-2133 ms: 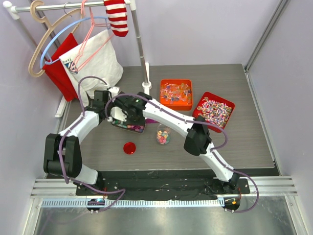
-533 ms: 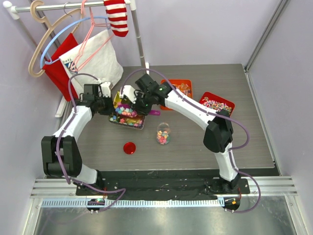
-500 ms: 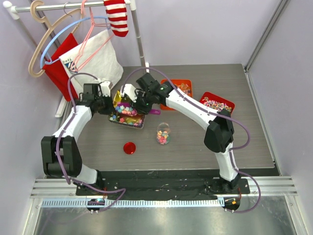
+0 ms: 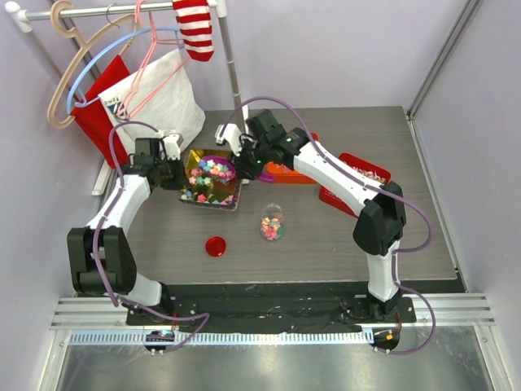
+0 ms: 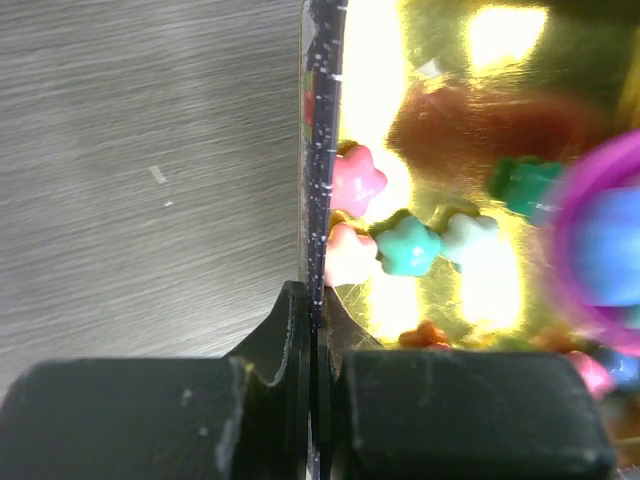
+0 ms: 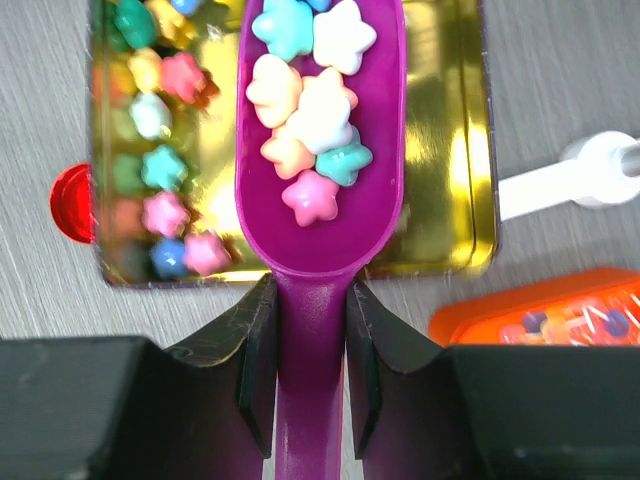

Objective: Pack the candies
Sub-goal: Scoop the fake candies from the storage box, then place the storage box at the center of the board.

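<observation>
The candies [image 6: 165,215] are small star-shaped pastel sweets lying in a gold tin [image 4: 234,198]. My left gripper [image 5: 315,305] is shut on the tin's left wall [image 5: 322,150], with pink and teal candies [image 5: 408,245] just inside it. My right gripper [image 6: 310,300] is shut on the handle of a purple scoop [image 6: 375,215]. The scoop hovers level over the tin and carries several candies [image 6: 310,110] in its bowl. In the top view, the right gripper [image 4: 241,161] is at the tin's far right side and the left gripper [image 4: 180,173] at its left.
A small glass jar [image 4: 273,222] part-filled with candies stands in front of the tin, its red lid [image 4: 215,246] lying to the left. An orange tin [image 4: 295,169] and a red tin [image 4: 356,173] sit to the right, partly under the right arm. A clothes rack's white foot [image 6: 580,178] stands behind.
The right gripper has drawn back and up, lifting the scoop with candies out of the pile. The left gripper has stayed clamped on the tin wall.
</observation>
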You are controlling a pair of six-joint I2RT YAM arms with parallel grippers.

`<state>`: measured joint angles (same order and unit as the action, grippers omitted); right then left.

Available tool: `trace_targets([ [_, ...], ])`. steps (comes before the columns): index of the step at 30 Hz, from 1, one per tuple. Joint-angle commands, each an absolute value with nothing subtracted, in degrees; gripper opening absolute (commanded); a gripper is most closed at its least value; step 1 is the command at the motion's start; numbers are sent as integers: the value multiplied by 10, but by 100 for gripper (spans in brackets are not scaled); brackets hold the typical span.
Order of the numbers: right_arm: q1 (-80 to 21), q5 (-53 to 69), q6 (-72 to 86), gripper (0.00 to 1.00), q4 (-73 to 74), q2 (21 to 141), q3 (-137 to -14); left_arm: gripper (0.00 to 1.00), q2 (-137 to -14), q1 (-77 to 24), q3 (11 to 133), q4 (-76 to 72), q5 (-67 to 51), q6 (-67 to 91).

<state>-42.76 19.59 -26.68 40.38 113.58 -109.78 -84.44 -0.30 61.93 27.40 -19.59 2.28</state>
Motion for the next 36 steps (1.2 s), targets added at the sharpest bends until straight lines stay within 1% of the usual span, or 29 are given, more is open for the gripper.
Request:
trace_targets([
  [1, -399, 211, -256, 1, 400, 1071, -1095, 0, -827, 19, 658, 249, -224, 43],
  [7, -367, 231, -257, 1, 409, 1020, -1097, 0, -829, 33, 656, 250, -231, 44],
  [13, -359, 219, -284, 1, 430, 972, -1073, 0, -831, 34, 657, 252, -229, 44],
  [18, -357, 189, -332, 1, 481, 925, -1042, 0, -832, 35, 660, 261, -221, 35],
  [27, -357, 156, -421, 1, 581, 829, -928, 0, -838, 35, 669, 270, -200, 18],
  [36, -358, 121, -453, 1, 606, 769, -831, 0, -839, 36, 673, 279, -195, 11],
])
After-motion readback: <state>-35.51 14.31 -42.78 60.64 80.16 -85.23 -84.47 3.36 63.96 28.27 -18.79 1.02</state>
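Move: The storage box, a clear round jar partly filled with candies, stands about 12 cm back and 9 cm right of the right hand, some 14 cm lower. The candy tray's middle is about 9 cm to this hand's left and 1 cm back; the orange tub is 16 cm right and 7 cm ahead, the red lid 8 cm left and 19 cm back. From the left hand, which holds the tray's edge, the storage box lies about 27 cm right and 12 cm back. Right hand carries the loaded scoop some 18 cm right, up, then back and down, towards the storage box. ##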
